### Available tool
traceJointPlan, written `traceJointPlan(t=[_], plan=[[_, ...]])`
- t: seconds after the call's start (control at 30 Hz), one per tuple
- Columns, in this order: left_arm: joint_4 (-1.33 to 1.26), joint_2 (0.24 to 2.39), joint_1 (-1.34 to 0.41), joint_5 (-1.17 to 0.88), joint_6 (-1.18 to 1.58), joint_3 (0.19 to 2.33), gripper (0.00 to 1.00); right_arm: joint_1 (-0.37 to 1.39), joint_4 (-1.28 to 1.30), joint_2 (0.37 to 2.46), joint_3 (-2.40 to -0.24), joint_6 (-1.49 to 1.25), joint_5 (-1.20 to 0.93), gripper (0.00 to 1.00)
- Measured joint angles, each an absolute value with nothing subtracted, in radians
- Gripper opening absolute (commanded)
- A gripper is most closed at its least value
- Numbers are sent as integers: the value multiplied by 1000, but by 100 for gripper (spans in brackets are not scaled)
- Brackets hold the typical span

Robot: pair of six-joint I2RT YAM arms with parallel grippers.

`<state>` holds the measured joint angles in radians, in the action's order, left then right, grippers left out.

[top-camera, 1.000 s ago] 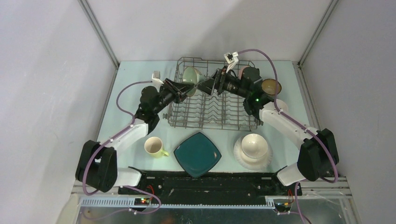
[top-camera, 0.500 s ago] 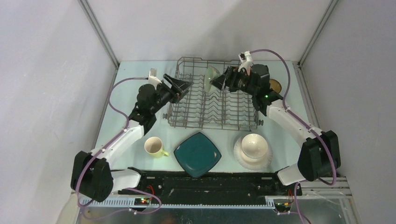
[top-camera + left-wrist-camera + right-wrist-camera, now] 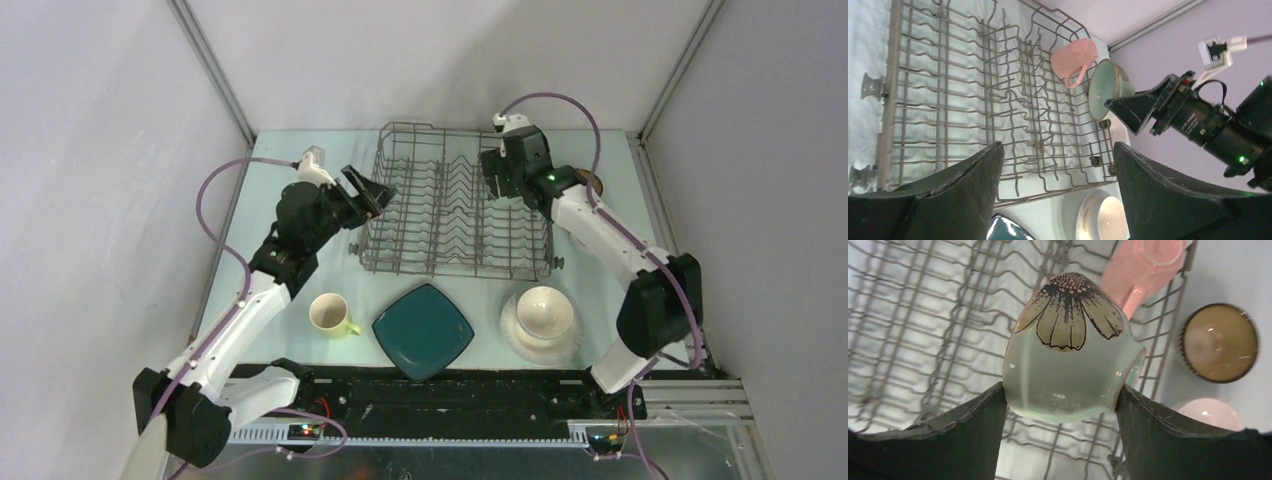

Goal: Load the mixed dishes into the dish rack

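Note:
My right gripper [image 3: 1062, 390] is shut on the pale green bowl [image 3: 1068, 355] with a flower print, both fingers against its sides, above the back right of the dish rack [image 3: 455, 270]. From above, the right gripper [image 3: 497, 188] hides the bowl. A pink mug [image 3: 1143, 265] lies in the rack's corner. My left gripper [image 3: 368, 190] stands open and empty at the rack's left edge. In front of the rack are a yellow-green mug [image 3: 328, 314], a dark teal square plate [image 3: 423, 331], and a white bowl [image 3: 545, 310] on a white plate [image 3: 512, 335].
A brown bowl [image 3: 1220, 342] stands on the table just right of the rack, partly behind the right arm [image 3: 590, 215] from above. Side walls close in left and right. Both arm bases sit at the near edge.
My left gripper let go of the pale green bowl, opened and drew back to the left. My right gripper carried the bowl toward the rack's back right corner.

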<state>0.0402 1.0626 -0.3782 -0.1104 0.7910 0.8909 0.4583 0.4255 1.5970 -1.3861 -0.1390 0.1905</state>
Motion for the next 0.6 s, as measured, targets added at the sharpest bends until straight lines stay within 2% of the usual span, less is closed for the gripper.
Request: traceJointPlan(t=[0.2,0.6], plan=[[91,1035,-378,-72,743,866,85,496,548,1775,-1557,-42,357,8],[142,954,-378,12,668,794,87,512,657,1972,-1584,44,555,9]])
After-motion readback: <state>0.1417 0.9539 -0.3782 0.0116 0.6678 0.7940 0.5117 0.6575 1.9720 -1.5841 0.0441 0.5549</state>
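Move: The right hand holds the green bowl; its place in the rack's right-hand lane, on the near side of the pink mug, is about 2 cm ahead, 5 cm to the right and 14 cm below. The pink mug stands about 12 cm ahead, 6 cm right; outside the rack, at table height, the brown bowl lies roughly 11 cm ahead, 21 cm right. From the left hand, that rack place is some 10 cm ahead, 31 cm right, 21 cm below. The green bowl, still pinched in the right hand's fingers, is first eased about 2 cm forward, then lowered about 10 cm and carried 4 cm right into the rack's right lane, on the near side of the pink mug. Meanwhile the right wrist rolls its left side down by some 30 degrees and the fingers tip down. The empty left hand, open, sinks and backs off leftward from the rack. ##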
